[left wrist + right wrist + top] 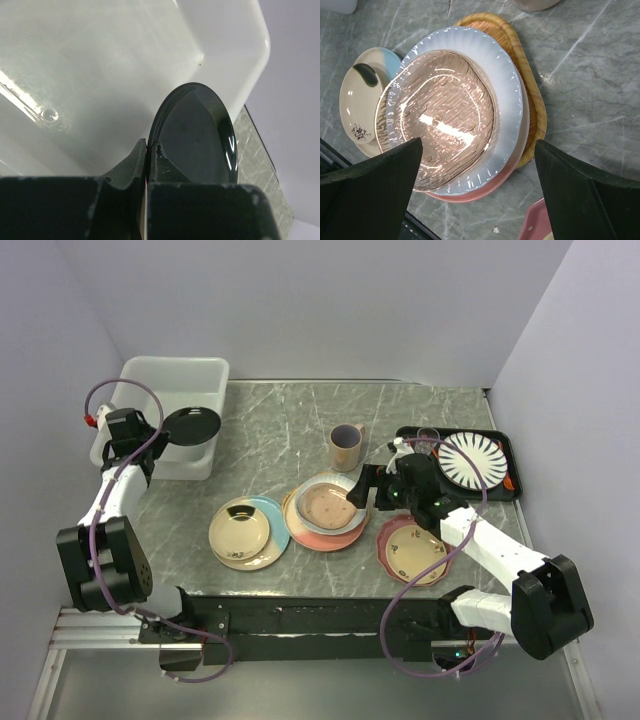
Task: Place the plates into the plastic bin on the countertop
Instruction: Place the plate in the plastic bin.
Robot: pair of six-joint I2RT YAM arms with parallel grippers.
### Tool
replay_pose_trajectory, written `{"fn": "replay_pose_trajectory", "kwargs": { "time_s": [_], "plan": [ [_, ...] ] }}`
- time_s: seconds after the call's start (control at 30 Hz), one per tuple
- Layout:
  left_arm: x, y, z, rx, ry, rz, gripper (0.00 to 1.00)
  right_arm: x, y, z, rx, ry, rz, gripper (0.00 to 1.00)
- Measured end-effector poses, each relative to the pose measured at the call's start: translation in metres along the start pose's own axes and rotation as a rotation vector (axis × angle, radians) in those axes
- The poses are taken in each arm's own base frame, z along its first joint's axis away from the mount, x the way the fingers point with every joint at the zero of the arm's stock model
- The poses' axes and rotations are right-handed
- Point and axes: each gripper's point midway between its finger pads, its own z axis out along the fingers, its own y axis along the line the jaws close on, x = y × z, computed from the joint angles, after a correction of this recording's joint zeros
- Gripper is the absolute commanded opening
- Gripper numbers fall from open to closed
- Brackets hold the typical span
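My left gripper is shut on the rim of a glossy black plate and holds it tilted over the translucent white bin at the countertop's back left. In the left wrist view the fingers pinch the black plate above the bin's floor. My right gripper is open and empty above a plate stack. In the right wrist view the gripper hangs over a ribbed pinkish plate on a white plate, a pink plate and a wood-coloured one.
Cream and light-blue plates lie front left. A pink scalloped plate with a small floral plate lies front right. A beige mug stands behind the stack. A black tray with a striped plate sits at the right.
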Motion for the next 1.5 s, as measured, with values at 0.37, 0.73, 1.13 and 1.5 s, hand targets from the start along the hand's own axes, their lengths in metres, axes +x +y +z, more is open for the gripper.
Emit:
{"fn": "replay_pose_trajectory", "kwargs": {
  "time_s": [0.37,0.73,1.13,1.5],
  "plan": [
    [-0.024,0.003,0.016,-0.053,-0.1,-0.059,0.01,0.006,-0.006,0.005,0.021,0.023,0.006,1.0],
    [-0.034,0.016,0.051,-0.131,-0.14,-0.069,0.01,0.01,-0.008,0.008,0.029,0.042,0.011,1.0],
    [-0.042,0.015,0.074,-0.149,-0.152,-0.035,0.01,0.013,-0.011,0.01,0.037,0.055,0.014,1.0],
    [-0.031,0.029,0.103,-0.207,-0.093,0.026,0.01,0.014,-0.012,0.011,0.039,0.059,0.01,1.0]
  ]
}}
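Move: The left gripper still pinches the black plate by its left rim, and the plate's middle is some 7 cm to the right and 2 cm ahead. The plastic bin's middle lies about 6 cm ahead, 3 cm left and 12 cm below; the beige plate is roughly 22 cm back, 17 cm right and 17 cm below. From the open right gripper the bin is some 50 cm left, 18 cm ahead and 7 cm lower. Keep the black plate pinched and bring the left gripper forward about 8 cm and left 6 cm over the bin, swinging the wrist some 10 degrees counter-clockwise early on. Sink it about 5 cm towards the bin floor, mostly near the end while tipping the fingers slightly down. Lower the open right gripper about 2 cm beside the plate stack. ##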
